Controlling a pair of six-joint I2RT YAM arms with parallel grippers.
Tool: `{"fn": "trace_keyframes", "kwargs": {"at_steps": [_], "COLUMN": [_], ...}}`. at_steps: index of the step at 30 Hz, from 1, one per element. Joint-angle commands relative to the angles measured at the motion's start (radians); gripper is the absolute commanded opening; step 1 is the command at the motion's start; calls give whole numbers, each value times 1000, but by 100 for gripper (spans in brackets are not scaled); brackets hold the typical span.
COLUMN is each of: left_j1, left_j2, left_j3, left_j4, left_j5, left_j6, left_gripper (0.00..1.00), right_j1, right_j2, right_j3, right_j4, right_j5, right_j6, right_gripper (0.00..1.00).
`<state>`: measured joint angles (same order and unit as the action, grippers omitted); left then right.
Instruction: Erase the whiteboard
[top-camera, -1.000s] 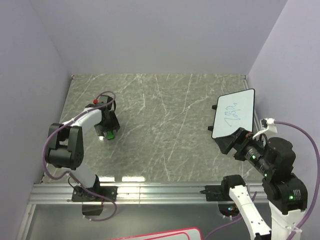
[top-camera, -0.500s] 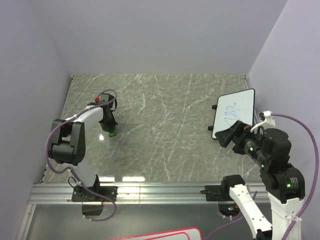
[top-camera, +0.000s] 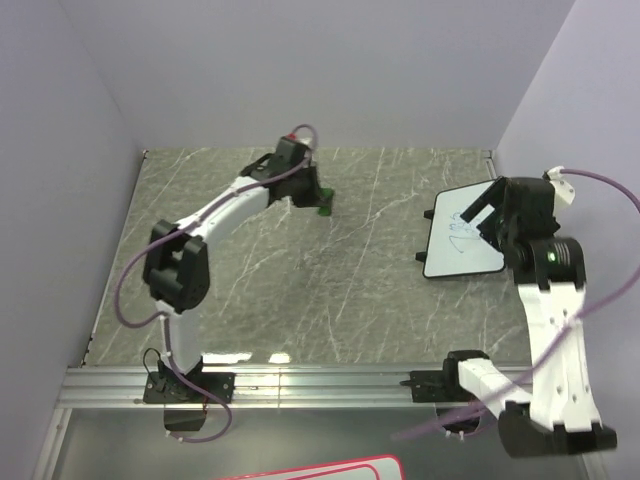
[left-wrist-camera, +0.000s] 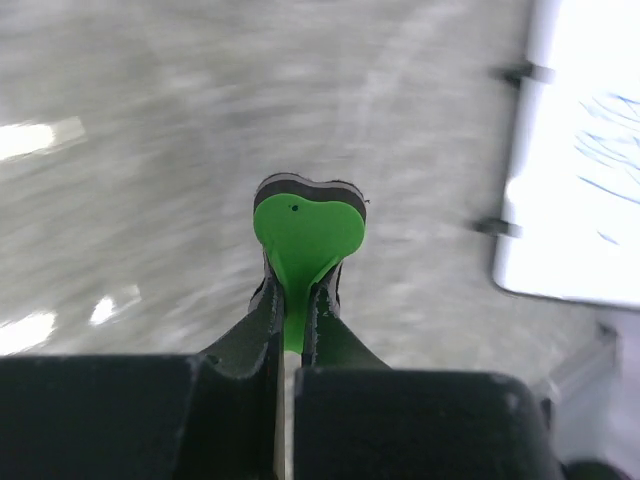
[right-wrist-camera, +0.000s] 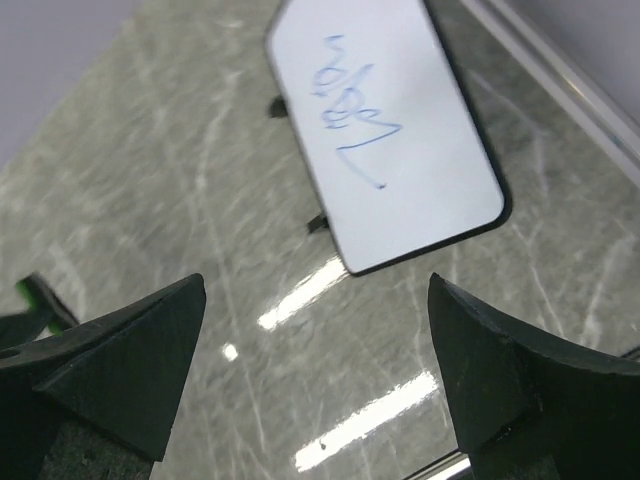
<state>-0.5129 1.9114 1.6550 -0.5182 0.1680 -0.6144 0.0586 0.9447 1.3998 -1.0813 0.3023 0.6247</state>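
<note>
The whiteboard (top-camera: 462, 245) lies flat at the table's right side, black-rimmed, with blue scribbles (right-wrist-camera: 355, 110) on it and two black tabs on its left edge. It also shows at the right of the left wrist view, whiteboard (left-wrist-camera: 580, 150). My left gripper (top-camera: 318, 200) hangs over the far middle of the table, shut on a green heart-shaped eraser (left-wrist-camera: 305, 235) with a dark pad underneath. The eraser is well left of the board. My right gripper (top-camera: 485, 220) hovers above the board's right part, open wide and empty, gripper (right-wrist-camera: 315, 350).
Grey marbled table with lilac walls at the left, back and right. A metal rail (top-camera: 320, 380) runs along the near edge by the arm bases. A red-rimmed white board (top-camera: 320, 468) peeks in at the bottom.
My left gripper shut on the green eraser at the table's left, then swung with it to the far middle. My right arm moved farther back over the whiteboard.
</note>
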Motion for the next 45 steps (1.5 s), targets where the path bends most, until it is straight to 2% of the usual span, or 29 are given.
{"fn": "trace_keyframes", "kwargs": {"at_steps": [1, 3, 5, 8, 15, 19, 23, 27, 38, 40, 41, 45], "left_j1": [-93, -151, -179, -182, -177, -153, -116, -73, 16, 22, 22, 24], "left_j2": [112, 176, 178, 91, -121, -216, -290, -344, -376, -371, -368, -347], "left_j3": [179, 291, 298, 171, -53, -142, -184, -241, -288, -290, -288, -274], "left_j4": [25, -49, -45, 27, -20, -13, -46, -39, -75, -71, -71, -78], "left_j5": [174, 188, 230, 245, 170, 153, 139, 143, 162, 169, 174, 179], "left_j6": [4, 22, 21, 2, 85, 113, 156, 173, 232, 229, 228, 226], "left_gripper": [0, 0, 0, 0, 0, 0, 0, 0, 0, 0, 0, 0], "right_j1": [-91, -139, -183, -256, -399, -479, -502, -502, -502, -502, -502, -499], "right_j2": [72, 111, 159, 225, 348, 361, 336, 376, 437, 430, 428, 437], "right_j3": [7, -10, -24, -16, 44, -48, -197, -289, -343, -361, -366, -398], "right_j4": [26, 30, 34, 52, 154, 291, 536, 656, 675, 678, 687, 715], "right_j5": [64, 75, 67, 47, 23, -128, -288, -402, -397, -404, -414, -474], "right_j6": [55, 79, 93, 118, 61, 55, 58, 61, 20, 12, 9, -10], "right_gripper": [99, 99, 99, 98, 96, 93, 92, 89, 84, 81, 74, 59]}}
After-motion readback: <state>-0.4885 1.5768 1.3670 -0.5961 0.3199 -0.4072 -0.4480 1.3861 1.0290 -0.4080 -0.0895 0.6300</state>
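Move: The whiteboard, propped with its right side raised, has its middle about 14 cm ahead of my empty, open right hand, 3 cm to its right and 24 cm below. Its raised right edge is some 12 cm ahead, 10 cm right and 17 cm down, and the side rail stands roughly 6 cm beyond that edge to the right. From my left hand, already gripping the green eraser, the board's middle lies about 33 cm right, 2 cm back and 8 cm lower. I bring my right hand down some 16 cm, swinging out to the right past the board's raised edge and then forward, rolling its left side up about 15 degrees, until that edge stands between my fingers and they begin to close. My left hand keeps the eraser pinched, sweeps about 12 cm right and back, then reverses left and farther back, rising slightly, to hang over the open table. ##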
